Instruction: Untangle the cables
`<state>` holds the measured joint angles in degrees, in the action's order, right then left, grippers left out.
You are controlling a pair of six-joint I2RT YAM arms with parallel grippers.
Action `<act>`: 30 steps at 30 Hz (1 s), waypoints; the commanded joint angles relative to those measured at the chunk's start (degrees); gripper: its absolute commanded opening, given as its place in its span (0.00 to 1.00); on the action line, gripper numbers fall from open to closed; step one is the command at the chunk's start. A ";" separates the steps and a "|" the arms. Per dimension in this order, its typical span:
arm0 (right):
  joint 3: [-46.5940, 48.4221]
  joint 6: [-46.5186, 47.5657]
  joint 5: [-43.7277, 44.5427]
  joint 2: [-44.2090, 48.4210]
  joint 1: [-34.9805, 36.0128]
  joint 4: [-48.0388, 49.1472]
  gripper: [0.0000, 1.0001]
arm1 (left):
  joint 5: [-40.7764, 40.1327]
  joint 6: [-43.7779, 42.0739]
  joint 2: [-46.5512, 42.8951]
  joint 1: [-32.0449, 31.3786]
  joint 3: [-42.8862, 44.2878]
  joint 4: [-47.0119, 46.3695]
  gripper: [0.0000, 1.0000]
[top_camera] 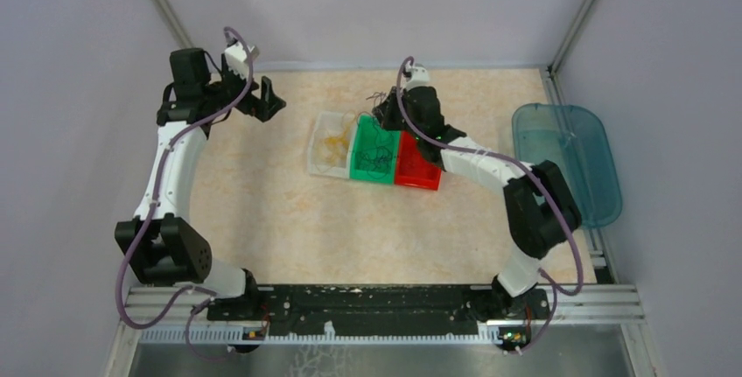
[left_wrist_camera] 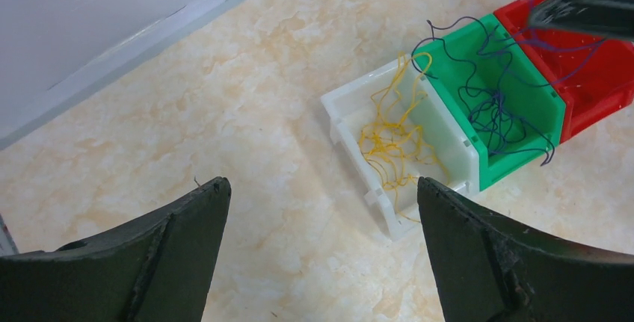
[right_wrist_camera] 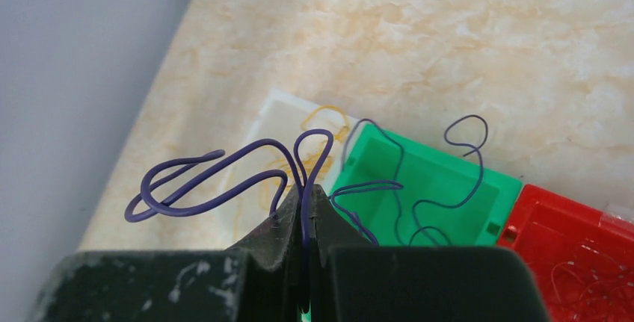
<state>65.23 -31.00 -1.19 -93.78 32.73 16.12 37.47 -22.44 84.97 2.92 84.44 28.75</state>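
Three small bins stand side by side mid-table: a white bin (top_camera: 313,155) with yellow cables (left_wrist_camera: 390,146), a green bin (top_camera: 355,157) with dark purple cables (left_wrist_camera: 493,105), and a red bin (top_camera: 418,172) with thin red cables (right_wrist_camera: 591,277). My right gripper (right_wrist_camera: 303,192) is shut on a purple cable (right_wrist_camera: 224,174), whose loops stick up past the fingertips. It hovers over the far edge of the green bin (right_wrist_camera: 441,180). My left gripper (left_wrist_camera: 321,184) is open and holds nothing, above bare table left of the white bin (left_wrist_camera: 351,143).
A translucent teal tray (top_camera: 564,163) lies at the right edge of the table. Grey walls close in the left, back and right sides. My right gripper (left_wrist_camera: 591,1) shows in the left wrist view above the red bin (left_wrist_camera: 598,83).
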 commanded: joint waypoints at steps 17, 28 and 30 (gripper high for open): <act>24.49 12.59 19.61 -29.48 6.96 -22.90 0.00 | -3.90 4.29 -1.39 3.48 -6.66 -6.27 0.99; 22.56 13.86 16.44 -20.44 7.01 -24.74 0.31 | -4.35 2.20 -1.93 4.01 -6.65 -6.60 0.99; 22.07 13.93 14.25 -17.39 7.00 -24.51 0.39 | -4.06 2.13 -1.91 4.40 -6.30 -6.85 0.99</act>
<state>86.87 -18.28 15.81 -121.58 39.48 -9.54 33.36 -19.51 83.83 6.35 78.04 23.90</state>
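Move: The green bin, where the right hand is taking its purple cable, lies almost under that hand: about 2 cm ahead, 1 cm left and 20 cm down. From the same hand, the white bin with the yellow cable is some 11 cm left and 3 ahead, and the red bin about 9 cm right and 1 ahead, both equally low. From the left hand, the green bin is roughly 21 cm right, 2 ahead and 27 down. Down about 19 cm into the green bin goes the right hand with the held purple cable, swinging a few centimetres forward and left before easing back, while its left side rolls down some 35 degrees and the fingers tip lower. At the bottom the fingers part about a third and the hand starts to rise. The empty, open left hand drifts left, away from the bins, and sinks slightly. ##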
